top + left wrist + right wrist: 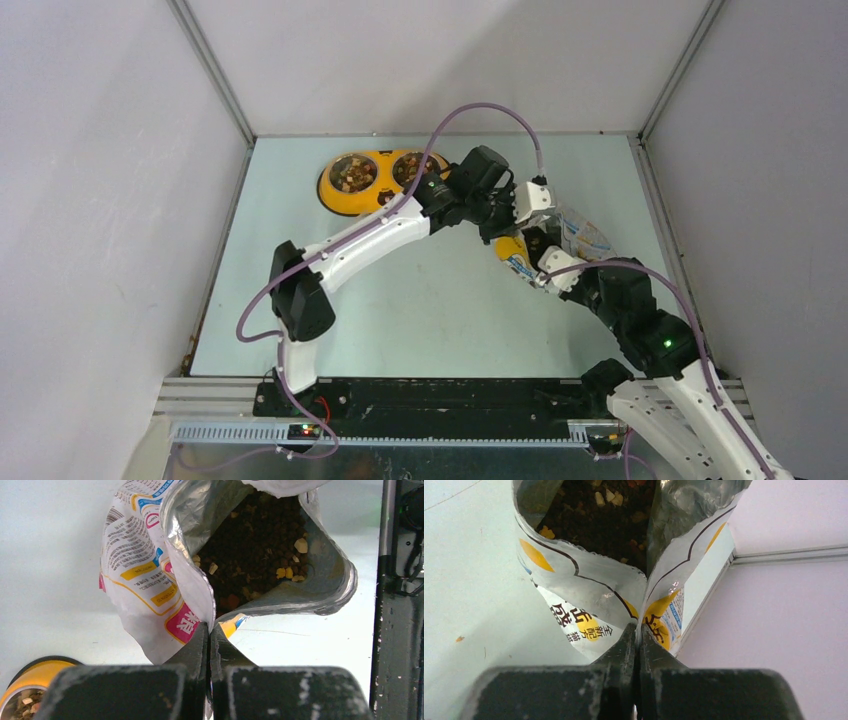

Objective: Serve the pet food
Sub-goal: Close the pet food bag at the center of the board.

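Note:
The open pet food bag (575,238) stands at the right of the table between both arms. In the left wrist view its printed side (145,565) and foil mouth face me, with the pet food (255,550), dark kibble with some pale bits, showing inside. My left gripper (210,630) is shut on the bag's rim, pinching one edge of the mouth. My right gripper (637,630) is shut on the opposite edge of the bag (589,590), where kibble (594,520) shows too. From above, the left gripper (510,215) and right gripper (540,262) meet at the bag.
The yellow double-bowl feeder (378,180) sits at the back centre with kibble in both bowls; its rim (30,680) shows low left in the left wrist view. The enclosure's right wall (784,630) stands close beside the bag. The right arm (397,605) rises at the bag's right.

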Tool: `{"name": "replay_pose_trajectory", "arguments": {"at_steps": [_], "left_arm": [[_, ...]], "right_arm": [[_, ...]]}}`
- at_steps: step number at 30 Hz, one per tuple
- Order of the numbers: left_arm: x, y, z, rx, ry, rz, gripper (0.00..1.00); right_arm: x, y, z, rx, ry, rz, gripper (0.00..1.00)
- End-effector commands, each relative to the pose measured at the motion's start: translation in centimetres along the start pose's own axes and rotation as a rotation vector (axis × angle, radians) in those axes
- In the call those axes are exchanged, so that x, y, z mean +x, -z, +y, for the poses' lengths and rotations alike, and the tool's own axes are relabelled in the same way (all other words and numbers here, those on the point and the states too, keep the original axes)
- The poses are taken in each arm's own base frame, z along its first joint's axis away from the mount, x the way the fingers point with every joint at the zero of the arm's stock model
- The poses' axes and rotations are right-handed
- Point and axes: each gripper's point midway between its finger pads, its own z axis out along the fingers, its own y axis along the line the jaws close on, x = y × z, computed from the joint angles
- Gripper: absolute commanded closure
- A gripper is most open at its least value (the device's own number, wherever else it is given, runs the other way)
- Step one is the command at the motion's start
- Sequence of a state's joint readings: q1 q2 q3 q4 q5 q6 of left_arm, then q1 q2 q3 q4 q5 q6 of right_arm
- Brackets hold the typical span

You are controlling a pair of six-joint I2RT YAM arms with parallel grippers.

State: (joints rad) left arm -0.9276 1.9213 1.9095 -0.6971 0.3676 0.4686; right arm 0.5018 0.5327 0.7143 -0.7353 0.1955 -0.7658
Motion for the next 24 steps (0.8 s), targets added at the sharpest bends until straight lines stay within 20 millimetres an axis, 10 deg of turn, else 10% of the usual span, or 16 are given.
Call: {"name": "replay_pose_trajectory", "arguments": {"at_steps": [1,16,20,24], "left_arm": [[-2.7,2.6,0.2,0.001,0.001,-0.111,1.0],[-5.8,14.9,-1.9,-0.08,-0.022,-0.248,1.0],[-8.0,18.2,-1.7,-0.14,-0.043,-0.305,1.0],[-6.1,16.2,0.4,-0.203,-0.025,-0.25,1.0]], "right_arm": [[-1.2,1.7,-2.7,0.103,-0.045,-0.041,1.0],[-14.6,10.9,-6.4,-0.061,-0.342,-0.627,1.0],[-15.3,10.5,-9.1,0.015,-0.419,-0.632,1.0],[-12.1,6.3,-12.6,0.174,-0.532,-0.496,1.0]]}}
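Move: Both hands already grip the bag's rim, on opposite sides of its open mouth. From the left hand, the board's center, where the bag is going, lies about 14 cm left, 5 cm ahead and 21 cm below; the bag's body hangs some 8 cm right and 12 cm down, and the double bowl stands about 20 cm ahead and 27 cm left. From the right hand, the board's center is roughly 25 cm left and 10 cm ahead, 18 cm below. Leftward and up together, after a brief start nearly level, the left hand carries its pinched side of the rim about 9 cm each way, drawing back some 4 cm late on. The right hand keeps its pinch too and rises about 7 cm, going left and a little back, while rolling some 30 degrees so that its left side comes up. Both grippers stay shut, and the hands spread apart. ##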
